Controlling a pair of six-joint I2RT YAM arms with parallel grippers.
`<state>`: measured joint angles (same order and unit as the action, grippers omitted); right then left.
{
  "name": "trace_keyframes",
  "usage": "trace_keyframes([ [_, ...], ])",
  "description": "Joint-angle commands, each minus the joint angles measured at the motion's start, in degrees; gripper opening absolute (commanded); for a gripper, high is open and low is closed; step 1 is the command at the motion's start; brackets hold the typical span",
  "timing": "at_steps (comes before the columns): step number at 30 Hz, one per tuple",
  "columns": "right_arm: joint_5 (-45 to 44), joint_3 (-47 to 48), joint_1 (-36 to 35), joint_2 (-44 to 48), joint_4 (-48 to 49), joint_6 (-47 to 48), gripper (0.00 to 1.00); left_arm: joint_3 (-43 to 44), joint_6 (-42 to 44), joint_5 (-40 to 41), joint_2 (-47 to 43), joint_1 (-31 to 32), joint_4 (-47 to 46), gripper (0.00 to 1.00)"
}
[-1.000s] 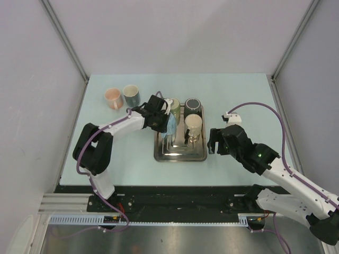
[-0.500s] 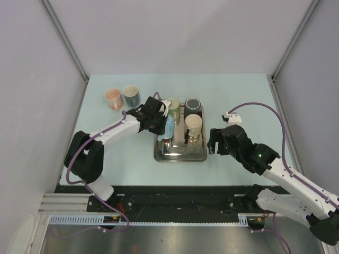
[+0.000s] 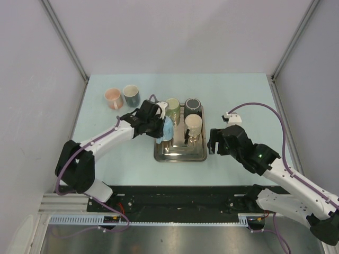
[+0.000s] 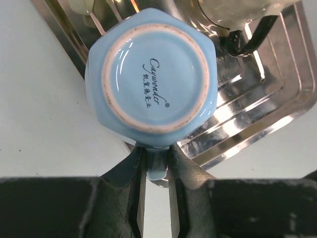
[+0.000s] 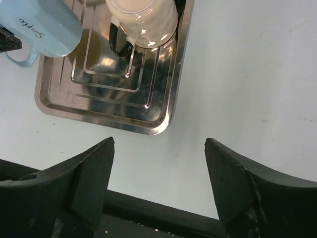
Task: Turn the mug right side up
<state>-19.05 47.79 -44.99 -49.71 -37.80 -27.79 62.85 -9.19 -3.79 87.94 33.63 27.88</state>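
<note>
The light blue mug (image 3: 167, 128) hangs tilted over the left edge of the steel tray (image 3: 180, 157). My left gripper (image 3: 160, 126) is shut on its handle. In the left wrist view the mug's base (image 4: 153, 74) faces the camera, and the handle sits between my fingers at the left gripper (image 4: 156, 158). The right wrist view shows the mug (image 5: 44, 25) at its top left, above the tray (image 5: 99, 111). My right gripper (image 3: 217, 143) is open and empty just right of the tray, and in the right wrist view it (image 5: 159, 144) is over bare table.
On the tray stand a cream mug with a black handle (image 3: 193, 126), a dark mug (image 3: 193, 106) and a green mug (image 3: 172, 106). A pink mug (image 3: 112, 97) and a grey-blue mug (image 3: 131, 95) stand upright at the table's back left.
My left arm has swung its elbow to the left and drawn the blue mug a little left toward the tray's left edge. The right arm has not moved.
</note>
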Motion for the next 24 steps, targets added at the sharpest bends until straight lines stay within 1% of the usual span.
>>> trace_keyframes([
  [1, 0.50, 0.11, -0.45, 1.64, 1.85, -0.51, 0.79, -0.36, -3.28, -4.20, -7.43, 0.39, -8.79, 0.00],
  [3, 1.47, 0.11, -0.45, 2.51, 2.55, -0.77, 0.79, -1.84, -6.18, -7.27, -10.24, 0.21, -10.99, 0.00],
  [6, 3.57, 0.20, -0.53, 4.53, 4.05, -1.12, 0.79, -4.83, -11.62, -12.98, -14.80, -0.14, -17.31, 0.00],
  [7, 4.10, 0.11, -0.36, 5.32, 4.31, -1.47, 0.79, -5.89, -13.38, -14.56, -15.86, -0.23, -21.60, 0.00],
  [8, 5.59, 0.11, -0.45, 5.94, 5.19, -1.74, 0.79, -7.03, -17.23, -16.06, -16.83, -0.32, -24.07, 0.00],
  [9, 6.38, 0.11, -0.27, 6.47, 5.63, -1.91, 0.79, -9.30, -19.35, -18.51, -19.19, -0.49, -26.62, 0.00],
  [10, 7.18, 0.11, -0.27, 7.78, 6.07, -2.44, 0.80, -10.72, -21.55, -19.66, -20.25, -0.67, -32.83, 0.00],
  [11, 8.92, 0.11, -0.27, 8.31, 7.12, -2.79, 0.80, -12.21, -26.36, -20.81, -21.40, -0.75, -36.11, 0.00],
  [12, 9.81, 0.11, -0.18, 8.93, 7.65, -3.06, 0.80, -15.27, -28.75, -21.95, -23.24, -0.84, -39.27, 0.00],
  [13, 10.78, 0.11, -0.10, 10.06, 8.26, -3.49, 0.80, -16.95, -31.48, -22.57, -24.12, -0.84, -46.53, 0.00],
  [14, 12.87, 0.11, -0.01, 10.77, 9.49, -4.28, 0.80, -18.62, -36.72, -23.01, -24.74, -0.84, -50.17, 0.00],
  [15, 13.85, -0.24, 0.17, 11.47, 10.37, -4.81, 0.80, -21.60, -39.30, -23.28, -25.27, -0.84, -53.68, 0.00],
  [16, 14.82, -0.59, 0.17, 12.09, 11.16, -5.43, 0.80, -23.28, -42.02, -23.10, -26.41, -0.76, -60.94, 0.00],
  [17, 16.92, -1.03, 0.34, 13.92, 13.08, -6.74, 0.80, -24.95, -47.01, -22.84, -26.85, -0.76, -64.75, 0.00],
  [18, 17.90, -1.38, 0.43, 14.64, 14.15, -7.45, 0.80, -27.84, -49.23, -22.32, -27.29, -0.76, -68.10, 0.00],
  [19, 18.51, -2.25, 0.61, 15.52, 15.20, -8.15, 0.80, -29.26, -51.17, -20.48, -28.25, -0.76, -73.87, 0.00],
  [20, 20.96, -2.70, 0.69, 16.92, 17.39, -9.81, 0.80, -30.58, -54.58, -19.60, -28.70, -0.58, -76.89, 0.00],
  [21, 22.03, -3.22, 0.78, 17.63, 18.63, -10.61, 0.80, -32.68, -56.01, -18.80, -29.05, -0.23, -81.79, 0.00],
  [24, 26.42, -5.25, 1.13, 19.12, 23.81, -14.29, 0.80, -35.07, -59.53, -16.43, -29.84, 0.99, -88.49, 0.00],
])
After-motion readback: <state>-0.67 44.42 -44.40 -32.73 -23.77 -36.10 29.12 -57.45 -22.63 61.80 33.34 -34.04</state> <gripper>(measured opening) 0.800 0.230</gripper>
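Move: The left gripper holds the upside-down blue mug by its handle, low over the tray. The open right gripper waits about 21 cm to its right, 8 cm nearer the base and 7 cm higher. The cream mug stands 9 cm ahead, 15 cm right and 5 cm below; the green mug 18 cm ahead, 6 cm right, equally low. From the right gripper, the blue mug lies some 13 cm ahead, 18 cm left, 7 cm down. Keep the blue mug's handle pinched and lift the left gripper about 14 cm, easing back and right towards the right gripper while rolling some 65 degrees, left side down, until its fingers point right. Raise the open right gripper too, about 10 cm, drifting back and left towards the mug and rolling its left side up so its fingers turn left and flatten out. ##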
